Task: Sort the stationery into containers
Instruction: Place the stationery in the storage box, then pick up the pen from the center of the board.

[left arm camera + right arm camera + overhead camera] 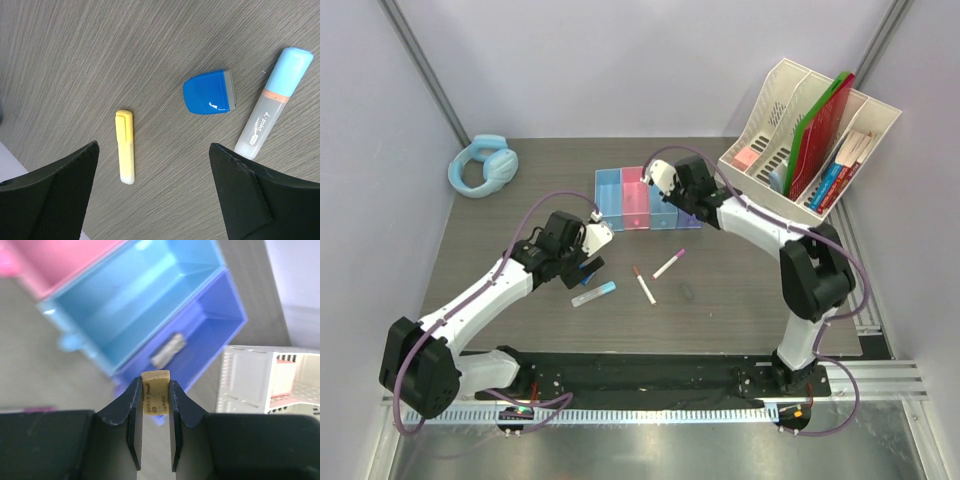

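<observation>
My right gripper [155,385] is shut on a small cream eraser [156,396] with printed lettering, held above the near wall of the purple bin [220,335]. A small silvery item [168,351] lies inside that bin. The containers [610,212] stand in a row at the table's middle back, and the right gripper [660,178] hovers over them. My left gripper [153,150] is open above bare table, holding nothing. Below it lie a yellow marker [125,147], a blue block [207,93] and a pale blue tube [272,105]. Two white pens, red-capped [644,286] and purple-capped [669,263], lie further right.
A cream slotted file organiser [810,140] with red and green folders stands at the back right, just right of the purple bin. Light blue headphones [482,165] lie at the back left. A small dark item [687,292] sits right of the pens.
</observation>
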### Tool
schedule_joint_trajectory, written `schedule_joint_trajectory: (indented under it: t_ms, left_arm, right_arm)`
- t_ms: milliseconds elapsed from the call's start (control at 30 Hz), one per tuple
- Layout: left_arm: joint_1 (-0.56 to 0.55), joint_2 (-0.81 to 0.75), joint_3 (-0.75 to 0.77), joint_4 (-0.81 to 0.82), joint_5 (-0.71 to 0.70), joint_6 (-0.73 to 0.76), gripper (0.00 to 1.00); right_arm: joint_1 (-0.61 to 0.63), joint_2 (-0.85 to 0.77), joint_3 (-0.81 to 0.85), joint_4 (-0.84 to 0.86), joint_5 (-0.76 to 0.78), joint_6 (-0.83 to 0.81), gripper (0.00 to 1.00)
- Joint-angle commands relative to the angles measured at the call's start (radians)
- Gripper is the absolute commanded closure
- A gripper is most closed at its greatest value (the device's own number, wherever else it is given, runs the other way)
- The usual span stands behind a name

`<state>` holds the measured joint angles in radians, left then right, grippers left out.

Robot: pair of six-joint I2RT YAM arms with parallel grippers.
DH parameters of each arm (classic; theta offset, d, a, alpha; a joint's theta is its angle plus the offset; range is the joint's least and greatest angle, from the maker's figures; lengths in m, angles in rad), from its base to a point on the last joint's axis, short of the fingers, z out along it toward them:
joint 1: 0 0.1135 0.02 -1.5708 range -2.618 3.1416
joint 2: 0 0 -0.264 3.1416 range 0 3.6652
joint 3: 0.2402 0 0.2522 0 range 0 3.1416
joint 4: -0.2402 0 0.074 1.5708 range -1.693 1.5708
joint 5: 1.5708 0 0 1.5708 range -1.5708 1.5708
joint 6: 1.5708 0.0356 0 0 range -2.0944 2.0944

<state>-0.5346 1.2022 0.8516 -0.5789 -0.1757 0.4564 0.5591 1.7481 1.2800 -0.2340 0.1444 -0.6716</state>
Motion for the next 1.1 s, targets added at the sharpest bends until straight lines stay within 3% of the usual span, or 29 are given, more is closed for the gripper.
schedule_joint_trajectory:
  t_ms: [0,200,367,533,700,867,1067]
  left_arm:
    - [-0.001,0.0,0.004,0.037,-0.005,0.004,0.09]
    - [-0.001,0.002,0.006,0.039,0.018,-0.004,0.1]
    - [-0.001,0.007,0.017,0.037,0.028,-0.001,0.09]
    - [-0.001,0.028,0.058,0.024,0.068,0.002,0.09]
    - [-0.001,0.062,0.099,0.017,0.097,-0.001,0.1]
    - [-0.001,0.051,0.106,0.04,0.096,0.002,0.09]
    - [-0.001,0.043,0.141,0.022,0.096,0.002,0.09]
  right_arm:
    - [-0.056,0.121,0.163,0.09,0.014,-0.006,0.91]
    - [-0.102,0.249,0.288,0.091,0.003,0.003,0.87]
    - [-0.102,0.248,0.286,0.084,-0.017,0.029,0.51]
    - [-0.102,0.203,0.262,0.087,0.007,0.066,0.35]
    - [-0.096,0.053,0.208,0.006,0.011,0.274,0.33]
    - [-0.076,-0.1,0.043,-0.091,-0.066,0.487,0.33]
    - [-0.031,-0.064,-0.054,-0.151,-0.169,0.697,0.32]
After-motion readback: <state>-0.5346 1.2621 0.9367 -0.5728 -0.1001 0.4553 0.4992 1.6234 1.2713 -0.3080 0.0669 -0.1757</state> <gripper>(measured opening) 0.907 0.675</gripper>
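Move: My right hand holds the yellow eraser; the storage box's purple compartment is centred about 12 cm ahead of it, 3 cm right and 9 cm below. A grey block already lies in there, 10 cm ahead of the hand and 4 cm right. The light-blue compartment is 12 cm ahead and 3 cm left; the pink-capped pen is some 11 cm back and 4 cm left. From my left hand the purple compartment is about 27 cm ahead and 24 cm right. I carry the eraser on forward about 8 cm with my right hand, sinking a little, over the front part of the purple compartment, and open the fingers to let go. Then I pull back some 10 cm, rising clear of the box, the wrist rolling left side up and turning clockwise. My open, empty left hand shifts about 3 cm, mostly right. ##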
